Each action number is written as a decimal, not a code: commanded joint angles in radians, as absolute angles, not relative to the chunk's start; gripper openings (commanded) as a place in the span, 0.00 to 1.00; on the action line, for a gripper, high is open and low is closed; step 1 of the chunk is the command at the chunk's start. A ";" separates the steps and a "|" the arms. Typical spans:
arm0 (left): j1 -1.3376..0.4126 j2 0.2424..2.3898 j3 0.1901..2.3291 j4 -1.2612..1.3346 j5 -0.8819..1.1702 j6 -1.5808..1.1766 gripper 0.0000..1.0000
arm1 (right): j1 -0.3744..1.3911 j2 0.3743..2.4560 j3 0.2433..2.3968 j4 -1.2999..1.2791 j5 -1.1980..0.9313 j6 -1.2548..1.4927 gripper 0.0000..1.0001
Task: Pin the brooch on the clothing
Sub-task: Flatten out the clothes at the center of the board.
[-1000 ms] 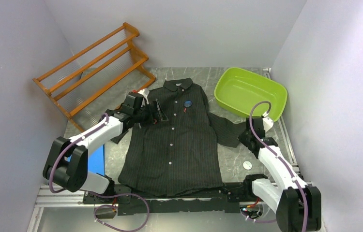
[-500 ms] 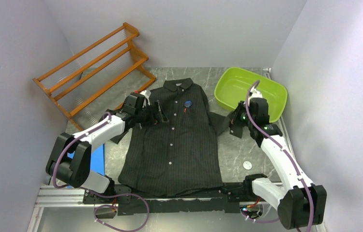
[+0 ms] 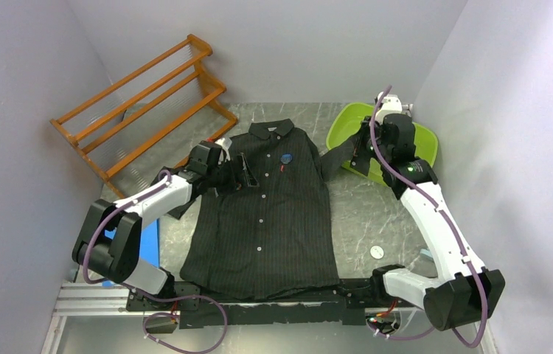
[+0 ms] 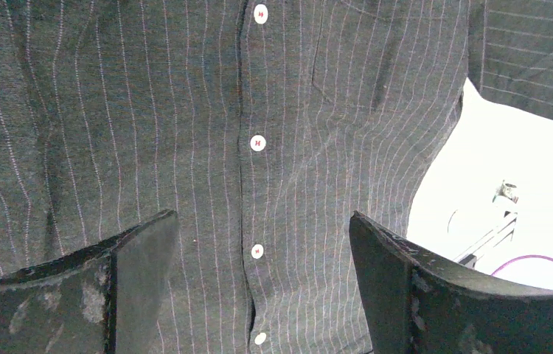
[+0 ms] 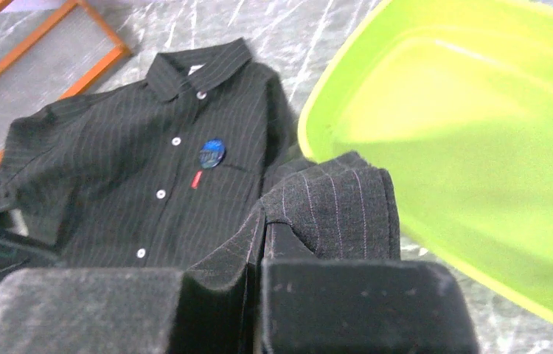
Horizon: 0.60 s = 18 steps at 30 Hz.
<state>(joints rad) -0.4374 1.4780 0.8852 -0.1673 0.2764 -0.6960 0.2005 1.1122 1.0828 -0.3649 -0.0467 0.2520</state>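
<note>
The clothing [image 3: 266,221], a black pinstriped button-up shirt, lies flat on the table with its collar at the far end. A round blue brooch [image 3: 287,157] sits on its chest, above a small red mark [image 5: 195,179]. My right gripper [image 3: 363,145] is shut on the shirt's right sleeve [image 5: 332,203] and holds it lifted off the table beside the green basin. Over the left side of the shirt's chest, my left gripper [image 3: 240,171] stands open. In the left wrist view its jaws stand wide apart above the button placket [image 4: 257,143], with nothing between them.
A lime-green basin [image 3: 347,129] stands at the back right, just behind the right gripper. A wooden rack [image 3: 141,103] leans at the back left. A small pale disc [image 3: 377,252] lies on the table to the right of the shirt. A blue item [image 3: 147,243] lies by the left arm.
My right arm has swung up and back from the table's right side to the basin, drawing the pinched sleeve up with it. The left gripper has hardly moved.
</note>
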 commanded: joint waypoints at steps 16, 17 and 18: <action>-0.440 1.492 0.908 -0.133 0.313 -0.698 0.89 | 0.188 1.114 1.308 -0.363 0.292 0.171 0.00; -0.440 1.490 0.908 -0.134 0.312 -0.698 0.89 | 0.184 1.118 1.314 -0.369 0.315 0.184 0.00; -0.440 1.488 0.907 -0.134 0.311 -0.698 0.89 | 0.177 1.124 1.321 -0.374 0.332 0.197 0.00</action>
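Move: The right hand already pinches the end of the right-hand sleeve; the green bin's middle lies about 12 cm ahead of it, 7 cm to its right and some 24 cm below. The sleeve's shoulder end is some 9 cm ahead and 11 cm to its left, the brooch 7 cm ahead and 20 cm left, both about 26 cm below. From the left hand, the bin is roughly 17 cm ahead and 43 cm right. Keeping its pinch, the right hand draws the sleeve up about 6 cm and right 5 cm, away from the brooch. ##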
